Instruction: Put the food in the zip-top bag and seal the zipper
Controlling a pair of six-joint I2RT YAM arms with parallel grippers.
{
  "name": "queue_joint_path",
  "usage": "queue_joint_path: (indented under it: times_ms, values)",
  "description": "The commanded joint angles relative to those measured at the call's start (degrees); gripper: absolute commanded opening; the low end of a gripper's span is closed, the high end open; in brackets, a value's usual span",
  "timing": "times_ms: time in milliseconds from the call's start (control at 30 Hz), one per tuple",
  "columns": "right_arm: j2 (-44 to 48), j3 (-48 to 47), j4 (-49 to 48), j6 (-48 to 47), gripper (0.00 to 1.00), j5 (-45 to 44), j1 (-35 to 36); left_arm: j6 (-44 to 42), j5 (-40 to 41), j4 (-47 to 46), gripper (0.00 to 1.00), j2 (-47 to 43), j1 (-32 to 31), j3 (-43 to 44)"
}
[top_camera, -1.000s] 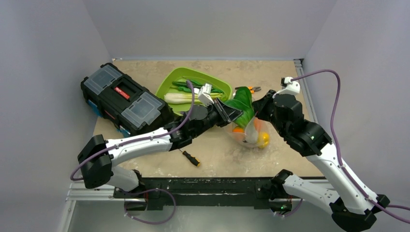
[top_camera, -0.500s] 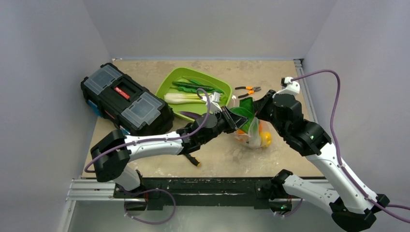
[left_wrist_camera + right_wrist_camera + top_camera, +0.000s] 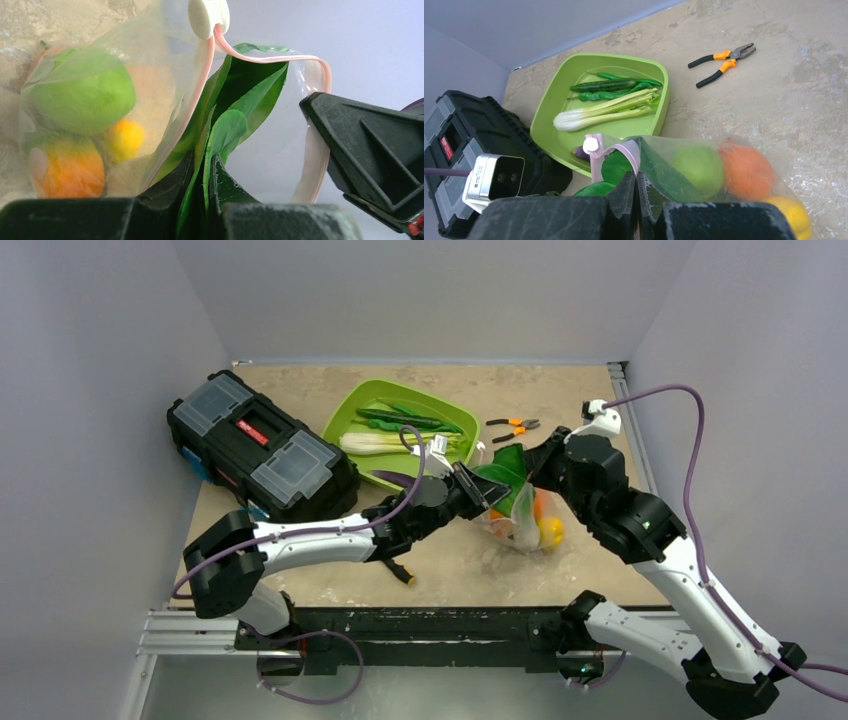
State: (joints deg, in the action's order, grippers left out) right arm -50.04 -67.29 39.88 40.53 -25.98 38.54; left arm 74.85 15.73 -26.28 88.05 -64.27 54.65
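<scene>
The clear zip-top bag (image 3: 520, 522) lies on the table right of centre, mouth up. It holds a green round fruit (image 3: 85, 95), an orange (image 3: 744, 170) and a yellow lemon (image 3: 547, 531). My left gripper (image 3: 479, 490) is shut on a green leafy vegetable (image 3: 250, 95) and holds it in the bag's open mouth. My right gripper (image 3: 636, 180) is shut on the bag's mouth edge at the pink zipper (image 3: 629, 147), near its white slider (image 3: 590, 145). A white-based bunch of celery, green pods (image 3: 614, 86) and a purple eggplant (image 3: 392, 478) lie in the lime-green tray (image 3: 345, 415).
A black toolbox (image 3: 260, 445) stands at the left, touching the tray. Orange-handled pliers (image 3: 512, 425) lie behind the bag. A screwdriver (image 3: 398, 570) lies near the front edge under my left arm. Grey walls close in the table on three sides.
My left gripper has moved right and down with the leafy vegetable, pushing it into the bag's mouth. My right gripper has kept its hold on the bag's edge.
</scene>
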Motion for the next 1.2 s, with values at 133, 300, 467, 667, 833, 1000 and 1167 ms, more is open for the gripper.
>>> queue_joint_path:
  times_ms: [133, 300, 467, 667, 833, 1000, 1167]
  values:
    - [2.03, -0.67, -1.65, 1.74, 0.0, 0.46, 0.0, 9.21, -1.84, -6.01, 0.0, -2.9, 1.31, -0.46]
    - [2.32, -0.77, -1.65, 1.81, 0.0, 0.9, -0.05, 8.31, -5.43, -5.04, 0.0, -0.33, 1.07, 2.65]
    - [2.32, -0.78, -1.78, 0.94, 0.0, 1.47, -0.02, 10.58, -6.43, -7.37, 0.0, 4.34, 0.89, 2.82]
    - [2.95, -1.5, 0.65, 0.34, 0.0, -0.72, -0.05, 6.28, -8.21, -5.32, 0.0, 7.44, 0.59, 3.31]
    - [3.75, -0.04, 0.22, 2.35, 0.0, 3.41, -0.05, 2.75, -12.09, -2.9, 0.0, 10.64, 1.38, 4.63]
    - [4.24, -0.37, 0.51, 2.53, 0.0, 1.38, -0.05, -2.28, -15.45, 6.25, 0.13, 10.83, 1.34, 10.36]
    - [4.4, -0.89, 0.79, 1.89, 0.0, -0.5, -0.05, -8.66, -20.18, 26.08, 0.48, 6.72, 2.54, 17.69]
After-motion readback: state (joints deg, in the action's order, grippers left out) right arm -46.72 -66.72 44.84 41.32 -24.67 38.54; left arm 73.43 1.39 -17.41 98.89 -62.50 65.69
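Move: Just ahead of the left fingers, which pinch the bok choy's leaves, is the zip-top bag's open mouth; the bag's middle lies about 7 cm to their right, 4 cm back and 11 cm below. The green basket is some 19 cm left and 14 cm ahead of that hand, the pliers about 7 cm right and 15 cm ahead, both some 17 cm below. From the right hand, pinching the rim, the bag's middle lies roughly 7 cm back, 3 cm right and 17 cm down. Easing the bok choy up about 1 cm first, the left hand then pushes it right and down into the open bag, ending some 5 cm to the right and 4 cm lower, while turning clockwise about 15 degrees. At the end its fingers begin to spread around the leaves. The right hand keeps its pinch on the rim and gives back about 2 cm and slightly right. ##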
